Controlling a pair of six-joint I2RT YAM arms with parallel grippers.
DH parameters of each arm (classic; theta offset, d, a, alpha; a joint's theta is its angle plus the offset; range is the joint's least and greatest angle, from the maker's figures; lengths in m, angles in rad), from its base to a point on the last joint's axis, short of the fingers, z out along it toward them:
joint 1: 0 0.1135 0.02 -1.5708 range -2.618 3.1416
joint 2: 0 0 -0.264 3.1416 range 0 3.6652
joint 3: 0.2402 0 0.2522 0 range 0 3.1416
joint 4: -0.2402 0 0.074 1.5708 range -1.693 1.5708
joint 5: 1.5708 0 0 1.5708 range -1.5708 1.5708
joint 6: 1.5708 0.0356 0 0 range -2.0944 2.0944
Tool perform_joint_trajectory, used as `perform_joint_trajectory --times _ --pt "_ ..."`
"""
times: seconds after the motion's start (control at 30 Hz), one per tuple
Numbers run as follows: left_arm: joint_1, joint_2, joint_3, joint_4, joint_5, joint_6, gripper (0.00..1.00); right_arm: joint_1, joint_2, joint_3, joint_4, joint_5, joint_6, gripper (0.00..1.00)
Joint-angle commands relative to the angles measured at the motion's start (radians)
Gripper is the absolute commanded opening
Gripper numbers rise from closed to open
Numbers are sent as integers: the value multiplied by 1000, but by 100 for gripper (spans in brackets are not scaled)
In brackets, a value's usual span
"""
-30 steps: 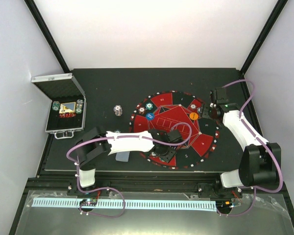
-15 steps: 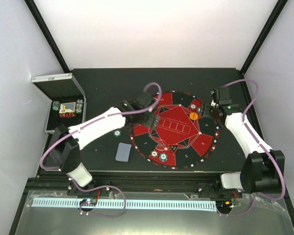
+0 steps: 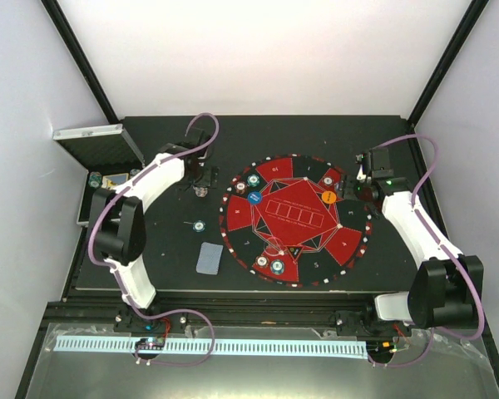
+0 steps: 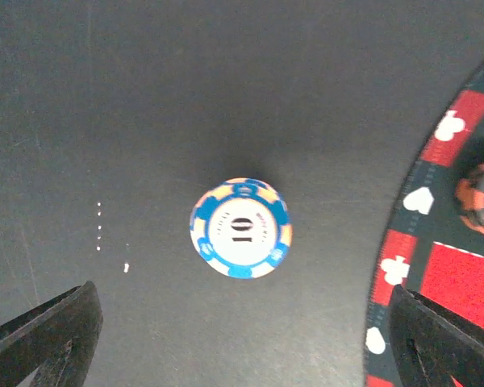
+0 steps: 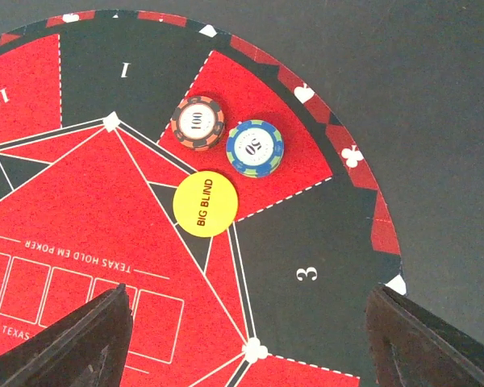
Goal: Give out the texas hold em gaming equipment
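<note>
My left gripper (image 3: 201,178) hangs open over a blue-and-white chip marked 10 (image 4: 241,227), the top of a small stack (image 3: 201,192) on the black table left of the round red-and-black mat (image 3: 316,241). Nothing is between its fingers (image 4: 48,339). My right gripper (image 3: 355,189) is open above the mat's sector 3, empty. Ahead of it lie a red-and-black 100 chip (image 5: 198,122), a blue 50 chip (image 5: 255,147) and a yellow BIG BLIND button (image 5: 205,203). Two chips (image 3: 269,264) sit on the mat's near edge. A grey-blue card pile (image 3: 209,258) lies left of the mat.
An open silver case (image 3: 108,166) with chips in black foam stands at the far left. A lone chip (image 3: 199,224) lies on the table between the stack and the cards. Teal chips (image 3: 254,181) and a blue button (image 3: 254,198) sit on the mat's upper left.
My left arm swung from the mat's near part back and left to the stack, and its jaws opened wide. Two chips now show on the mat's near edge. The right arm barely moved.
</note>
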Motion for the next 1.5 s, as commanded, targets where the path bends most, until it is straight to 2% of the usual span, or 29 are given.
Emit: perform_joint_trajectory --times 0.0,0.43,0.77,1.27,1.47 --pt "46 47 50 -5 18 28 97 -4 12 17 -1 -8 -15 80" --pt "73 142 80 23 111 39 87 -4 44 29 -8 -3 -17 80" --pt "76 170 89 22 110 37 79 -4 59 33 -10 -2 -19 80" --pt "78 193 97 20 108 37 59 -4 58 31 -12 0 -21 80" --pt "80 204 99 20 105 39 55 -4 60 28 -13 -1 -22 80"
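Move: My left hand hangs wide open over the white 10-chip stack, whose middle is roughly 7 cm below it, 2 cm ahead and 1 cm to the left. The green chips sit about 11 cm nearer me than that stack. The red chips on the mat are some 11 cm to my left hand's right and 3 cm ahead; the blue button is about 16 cm right, level with it. From my right hand the white stack lies around 40 cm left and 8 cm ahead. I sink my left hand about 5 cm onto the white chip stack, easing a couple of centimetres forward and slightly left, quickly at first and then settling. The fingers tip a few degrees steeper and close from wide open to about half, until the tips flank the top chip closely on both sides. My open right hand just sinks a bit under 2 cm beside the big blind. ##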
